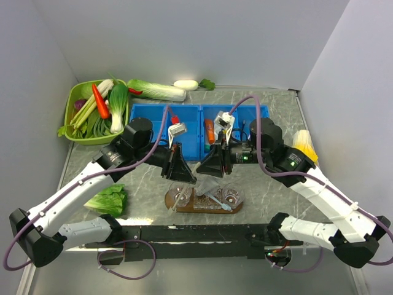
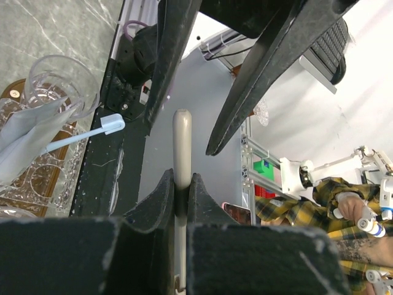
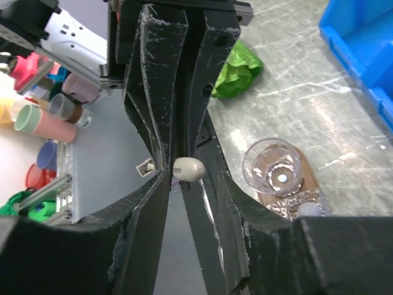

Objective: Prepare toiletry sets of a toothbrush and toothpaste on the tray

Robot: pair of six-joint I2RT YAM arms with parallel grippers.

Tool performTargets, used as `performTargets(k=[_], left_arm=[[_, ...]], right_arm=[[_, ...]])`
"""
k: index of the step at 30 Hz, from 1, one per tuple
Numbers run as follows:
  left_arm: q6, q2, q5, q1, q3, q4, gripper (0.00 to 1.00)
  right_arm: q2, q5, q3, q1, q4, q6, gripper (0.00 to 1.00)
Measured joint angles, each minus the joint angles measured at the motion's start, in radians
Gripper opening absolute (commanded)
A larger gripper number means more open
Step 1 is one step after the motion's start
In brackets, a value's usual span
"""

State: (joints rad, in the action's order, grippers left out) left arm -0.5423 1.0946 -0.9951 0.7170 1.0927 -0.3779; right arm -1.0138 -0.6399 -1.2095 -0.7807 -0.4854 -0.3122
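Observation:
My left gripper [image 1: 182, 166] [image 2: 181, 182] is shut on a pale grey toothbrush [image 2: 182, 138], held in the air above the brown tray [image 1: 173, 199] [image 3: 311, 179]. The right gripper [image 1: 212, 165] [image 3: 193, 175] faces it. Its jaws stand apart on either side of the handle's rounded end [image 3: 187, 168], the left one close against it. On the tray stand clear glass cups [image 1: 232, 196] [image 3: 272, 167]. A silvery toothpaste tube [image 1: 207, 186] [image 2: 24, 135] and a second, white-headed toothbrush [image 1: 219, 202] [image 2: 86, 134] lie there too.
Two blue bins [image 1: 184, 120] sit behind the grippers, one holding an orange tube [image 1: 210, 130]. A green basket [image 1: 92, 110] of vegetables is at the back left, and a lettuce [image 1: 107, 200] at the front left. A black rail [image 1: 196, 233] edges the table.

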Motion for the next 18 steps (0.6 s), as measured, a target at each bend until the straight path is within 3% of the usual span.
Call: performTargets(k=[12,16,18], left_arm=[[0.000,0.002,-0.016,0.007,-0.003,0.022,0.01],[0.007,0.002,-0.033,0.008,-0.016,0.041,0.01],[0.014,-0.002,-0.041,0.011,-0.021,0.054,0.07]], right_arm=[[-0.005,-0.061,0.033,0.005,0.076,-0.058,0.23],[-0.006,-0.076,0.037,0.007,0.080,-0.084,0.00],[-0.006,-0.095,0.039,0.009,0.085,-0.105,0.00]])
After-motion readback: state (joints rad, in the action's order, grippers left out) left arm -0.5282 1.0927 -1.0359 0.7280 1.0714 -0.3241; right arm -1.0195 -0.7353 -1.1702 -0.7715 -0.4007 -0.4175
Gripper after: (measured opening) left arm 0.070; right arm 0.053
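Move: Between the right hand's half-open fingers, roughly 1 cm back and 1 cm to its left, is the rounded handle end of the toothbrush that the left hand still grips. On the tray about 27 cm below the right hand, the left glass stands some 6 cm to its left and 2 cm ahead; the clear holder with the toothpaste is about 4 cm to its right and 1 cm back. From the left hand the handle end is about 5 cm ahead, 1 cm right and slightly above. Closing on the handle end is the right hand's work here: its fingers go from nearly half open to almost shut and pinch the end of the toothbrush from both sides, while the hand eases about 1 cm back and a little left, turning some 5 degrees. The left hand stays in place and keeps its hold on the toothbrush. ##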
